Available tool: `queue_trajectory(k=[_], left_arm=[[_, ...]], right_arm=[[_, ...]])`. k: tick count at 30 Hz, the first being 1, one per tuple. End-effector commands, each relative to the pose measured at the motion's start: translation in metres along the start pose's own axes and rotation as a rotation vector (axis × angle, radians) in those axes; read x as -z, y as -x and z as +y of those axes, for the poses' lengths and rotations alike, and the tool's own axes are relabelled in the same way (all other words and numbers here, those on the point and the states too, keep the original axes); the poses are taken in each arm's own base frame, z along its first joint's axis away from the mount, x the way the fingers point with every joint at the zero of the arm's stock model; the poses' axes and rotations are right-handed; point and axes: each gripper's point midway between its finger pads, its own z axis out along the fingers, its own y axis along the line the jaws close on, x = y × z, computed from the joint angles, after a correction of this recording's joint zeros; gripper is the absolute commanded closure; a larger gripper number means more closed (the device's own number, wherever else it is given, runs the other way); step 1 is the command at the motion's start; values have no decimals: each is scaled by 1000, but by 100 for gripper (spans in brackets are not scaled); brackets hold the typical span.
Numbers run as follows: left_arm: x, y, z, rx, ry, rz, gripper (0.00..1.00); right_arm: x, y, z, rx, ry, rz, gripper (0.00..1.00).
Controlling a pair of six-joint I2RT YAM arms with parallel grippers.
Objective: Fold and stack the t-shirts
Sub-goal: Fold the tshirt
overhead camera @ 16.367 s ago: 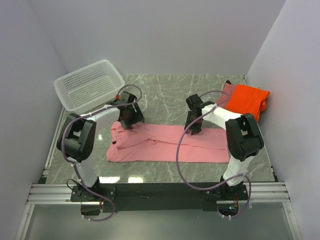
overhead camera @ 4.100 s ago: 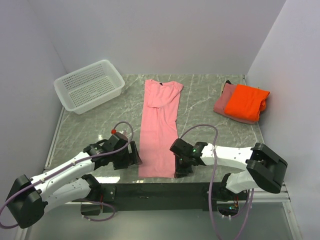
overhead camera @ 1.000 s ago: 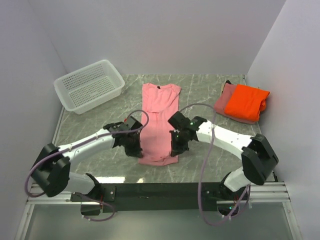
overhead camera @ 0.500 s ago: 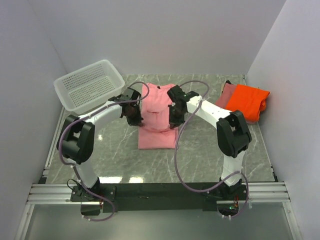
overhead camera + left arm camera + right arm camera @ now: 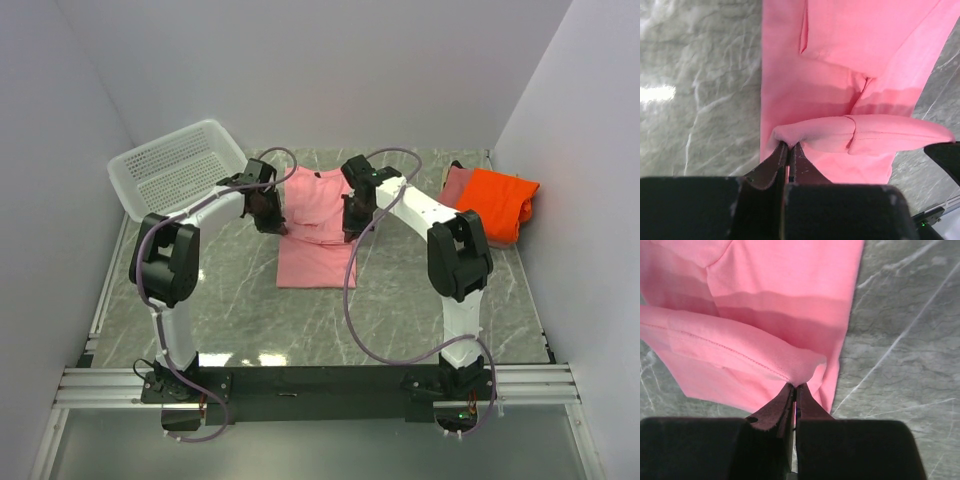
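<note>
The light pink t-shirt (image 5: pixel 316 232) lies lengthwise in the middle of the table, its near hem lifted and doubled back toward the collar. My left gripper (image 5: pixel 270 224) is shut on the hem's left corner (image 5: pixel 782 136). My right gripper (image 5: pixel 350 228) is shut on the hem's right corner (image 5: pixel 805 371). Both hold the hem above the shirt's middle, and the fold hangs between them. At the far right lies the folded bright orange t-shirt (image 5: pixel 492 203) on top of the dusty rose t-shirt (image 5: pixel 452 192).
A white perforated basket (image 5: pixel 176 168) stands at the back left, close to my left arm. The grey marble tabletop (image 5: pixel 400 300) shows around the shirt. White walls close the table on the left, back and right.
Both grippers have carried the pink shirt's near hem away from me toward the collar, folding the shirt over itself. The arms now reach far out over the table.
</note>
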Motion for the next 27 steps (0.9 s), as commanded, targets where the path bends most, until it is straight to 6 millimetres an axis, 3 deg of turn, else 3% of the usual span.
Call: queue_trajectory(k=[1, 13, 14, 15, 16, 19, 22, 24, 25, 27], left_arm=[[-1, 15, -17, -48, -66, -20, 100], [-17, 23, 1, -16, 23, -28, 98], [-15, 27, 2, -10, 35, -42, 91], [-12, 33, 6, -1, 66, -69, 81], [-8, 37, 5, 15, 77, -89, 56], [14, 54, -3, 21, 84, -181, 26], [36, 55, -22, -1, 45, -239, 17], [50, 52, -44, -18, -16, -284, 17], [46, 37, -45, -23, -29, -259, 17], [53, 22, -74, -57, -112, -283, 18]], right_arm=[[12, 13, -4, 7, -16, -33, 100], [-1, 25, -16, -11, -36, -24, 100], [0, 33, -16, -14, -33, -37, 98], [2, 37, -15, -15, -33, -42, 80], [6, 40, -18, -22, -39, -45, 72], [29, 59, -15, -16, -38, -115, 60], [55, 70, -8, -4, -13, -188, 57], [60, 65, 3, 8, 47, -180, 56], [60, 62, 8, 14, 81, -184, 56], [59, 53, 22, 28, 142, -161, 59]])
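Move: Each hand still pinches one corner of the pink t-shirt's folded-over hem, to be laid on the shirt about 1 cm ahead and 2 cm below either hand. The collar lies about 16 cm ahead and 9 cm right of the left hand, or 17 cm ahead and 8 cm left of the right hand. The shirt's near fold is roughly 14 cm back and 9 cm right of the left hand; the white basket stands some 28 cm left and 15 cm ahead of it. Left hand lowers slightly; both open, release the hem and rise some 5 cm, the right easing 5 cm forward. ##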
